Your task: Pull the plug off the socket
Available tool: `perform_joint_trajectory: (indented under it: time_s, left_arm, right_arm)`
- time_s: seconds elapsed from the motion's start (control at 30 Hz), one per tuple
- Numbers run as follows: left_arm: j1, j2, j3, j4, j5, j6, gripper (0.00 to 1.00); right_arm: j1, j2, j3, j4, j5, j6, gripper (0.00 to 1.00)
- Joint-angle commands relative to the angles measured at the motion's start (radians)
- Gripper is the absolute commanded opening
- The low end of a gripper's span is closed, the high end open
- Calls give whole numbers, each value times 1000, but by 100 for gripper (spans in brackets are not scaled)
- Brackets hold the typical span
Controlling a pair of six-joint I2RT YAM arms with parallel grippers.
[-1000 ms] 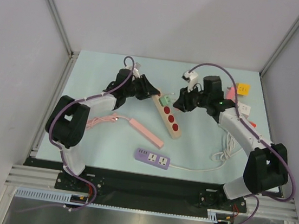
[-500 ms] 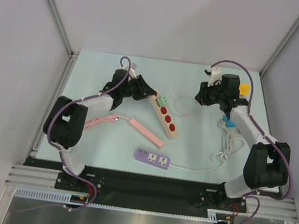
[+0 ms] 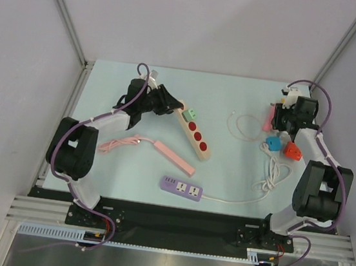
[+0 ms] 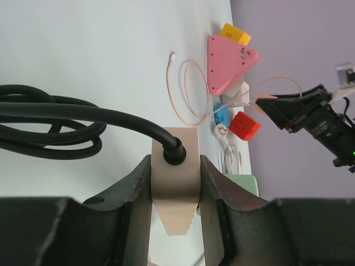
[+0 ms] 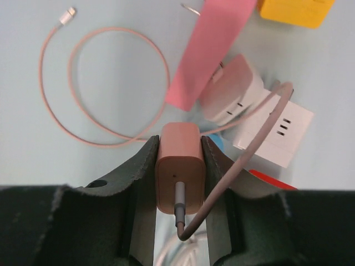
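Note:
The beige socket strip (image 3: 195, 134) with red outlets lies diagonally at centre, and a green plug (image 3: 190, 114) sits in its far end. My left gripper (image 3: 168, 103) is shut on that end of the socket strip (image 4: 176, 145), where the black cord (image 4: 66, 119) enters it. Far to the right, well apart from the strip, my right gripper (image 3: 285, 118) is shut on the pink plug (image 5: 178, 160). The plug's pink cable (image 5: 102, 83) trails in a loop (image 3: 246, 126) on the table.
A pink triangular adapter (image 4: 229, 62) and yellow (image 4: 235, 34), blue (image 3: 272, 143), red (image 3: 293, 150) and white (image 5: 275, 132) adapters crowd the right gripper. A white cable (image 3: 270, 177), a purple strip (image 3: 181, 187) and a pink strip (image 3: 174, 157) lie nearer the front.
My right gripper has swung from the strip's far end to the far right with the pink plug, its cable trailing behind. The left gripper has stayed shut on the strip.

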Motion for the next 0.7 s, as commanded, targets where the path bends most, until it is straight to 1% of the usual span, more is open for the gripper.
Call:
perform_joint_trajectory:
  time_s: [0.0, 0.07, 0.13, 0.2, 0.23, 0.3, 0.33, 0.4, 0.43, 0.63, 0.67]
  left_arm:
    - [6, -85, 28, 84, 53, 2, 0]
    - [6, -90, 31, 75, 59, 4, 0]
    - [9, -102, 35, 54, 63, 18, 0]
    - [9, -111, 32, 43, 66, 30, 0]
    - [12, -120, 31, 34, 67, 35, 0]
    - [14, -128, 22, 30, 70, 41, 0]
    - [15, -134, 20, 30, 75, 42, 0]
    - [14, -140, 12, 27, 81, 47, 0]
    - [15, -142, 5, 30, 82, 47, 0]
    - [18, -160, -11, 24, 95, 61, 0]
    - [18, -162, -12, 24, 99, 62, 0]
  right_arm:
    - [-32, 52, 10, -44, -44, -84, 0]
    - [-39, 72, 7, -60, -54, -110, 2]
    - [-58, 113, 8, -81, -66, -129, 11]
    - [-67, 141, 10, -92, -72, -136, 16]
    - [-70, 153, 16, -97, -72, -142, 21]
    - [-76, 172, 21, -100, -72, -146, 27]
    - [-79, 176, 22, -101, -74, -152, 33]
    - [-84, 187, 42, -123, -84, -161, 39]
    - [-89, 186, 48, -133, -89, -165, 45]
    - [-112, 120, 80, -176, -107, -196, 67]
    - [-119, 97, 84, -192, -110, -202, 69]
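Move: The blue plug, beside which the held pink plug is to be put down, lies about 10 cm below the right hand, some 4 cm to its right and about level with it fore and aft. The red plug is about 8 cm farther right of the blue one and 2 cm nearer the base. The white plug block lies some 6 cm right of the blue one and 6 cm farther out. From the left hand, the blue plug is about 39 cm right, 3 cm back and 13 cm down. The pink plug, still pinched by its sides, is carried by the right hand about 8 cm down to the left edge of the blue plug, drifting some 3 cm back and 3 cm right while the fingertips tip about 15 degrees further down. There the hand stops and the fingers open, letting go. The left hand keeps its grip on the beige socket strip and lifts it about 2 cm, easing back nearly as much. ##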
